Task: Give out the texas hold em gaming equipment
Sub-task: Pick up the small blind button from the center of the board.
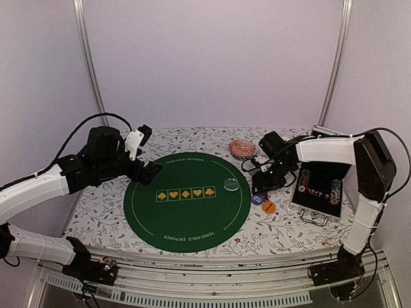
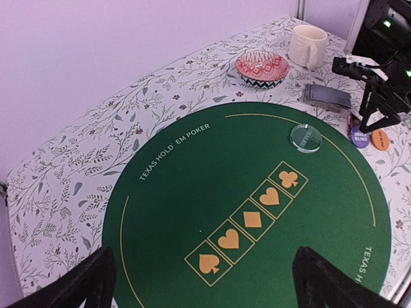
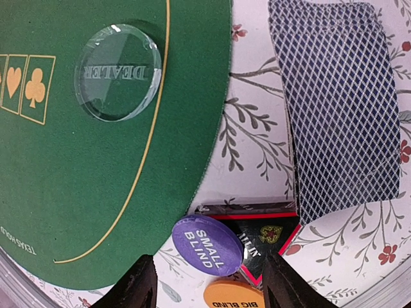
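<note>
The purple small blind button (image 3: pixel 207 242) leans on the black-and-red triangular marker (image 3: pixel 268 232), with the orange big blind button (image 3: pixel 234 296) just below it. My right gripper (image 3: pixel 215 285) stands open above them, one finger on each side and touching neither. The grey-blue-backed deck of cards (image 3: pixel 337 109) lies beyond on the cloth. A pale-green dealer button (image 3: pixel 117 72) rests on the green poker mat (image 1: pixel 186 218) near its right edge. My left gripper (image 2: pixel 205 289) hovers wide open over the mat's left side, with nothing between its fingers. Striped chip stacks sit in the open case (image 1: pixel 319 186).
A pink-patterned bowl (image 2: pixel 262 68) and a cream mug (image 2: pixel 307 46) stand at the back of the floral tablecloth. The open metal case lies at the right edge, its handle (image 1: pixel 314 218) facing the front. The right gripper (image 2: pixel 379 109) shows beside the deck (image 2: pixel 327 96).
</note>
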Controlling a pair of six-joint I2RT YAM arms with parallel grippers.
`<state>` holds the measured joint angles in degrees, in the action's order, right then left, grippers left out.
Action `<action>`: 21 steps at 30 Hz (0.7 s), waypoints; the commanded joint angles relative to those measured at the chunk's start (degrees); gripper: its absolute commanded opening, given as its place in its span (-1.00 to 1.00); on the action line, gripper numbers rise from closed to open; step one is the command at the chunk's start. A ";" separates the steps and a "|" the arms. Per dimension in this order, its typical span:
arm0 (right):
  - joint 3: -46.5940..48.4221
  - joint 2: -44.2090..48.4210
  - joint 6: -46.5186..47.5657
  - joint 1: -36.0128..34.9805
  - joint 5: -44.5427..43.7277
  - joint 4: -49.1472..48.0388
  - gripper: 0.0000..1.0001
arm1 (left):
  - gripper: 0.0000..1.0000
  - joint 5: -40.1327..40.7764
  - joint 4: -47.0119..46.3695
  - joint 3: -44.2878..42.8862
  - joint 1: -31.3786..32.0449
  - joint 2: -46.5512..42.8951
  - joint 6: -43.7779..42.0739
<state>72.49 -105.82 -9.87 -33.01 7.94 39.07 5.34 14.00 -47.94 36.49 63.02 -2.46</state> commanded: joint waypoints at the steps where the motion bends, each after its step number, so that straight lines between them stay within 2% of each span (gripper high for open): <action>1: -1.72 3.03 -1.27 -0.26 1.47 -3.46 0.14 | 0.96 -5.18 -1.28 0.66 -0.54 0.30 -0.88; 6: -3.87 3.90 -1.20 0.68 4.18 -5.56 0.06 | 0.92 -14.45 -3.58 1.02 0.39 0.71 -1.19; 11: -7.73 6.62 -1.16 2.72 7.04 -8.23 0.04 | 0.87 -14.10 -5.15 -1.80 7.96 4.88 -3.19; 16: -13.22 11.55 -0.99 5.42 10.16 -11.94 0.05 | 0.96 -7.73 -5.10 -10.58 18.01 18.42 -6.40; 21: -17.58 15.32 -0.21 8.06 11.73 -13.71 0.06 | 0.96 -8.59 -4.34 -24.11 21.68 37.04 -8.26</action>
<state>57.58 -93.65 -10.70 -26.70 16.93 28.60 -3.84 9.67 -64.05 56.27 89.43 -7.94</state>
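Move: The small blind button lies some 38 cm to the right of the left hand, about 2 cm ahead and 21 cm below. The dealer button is 9 cm left of the small blind and 7 cm farther out; the big blind button is 4 cm right of it and 4 cm nearer; the card deck is about 11 cm beyond it. From the right hand, the small blind is about 4 cm below, 1 cm back and 1 cm left. Open, the left hand swings about 19 cm right towards the small blind button as the right hand clears. ##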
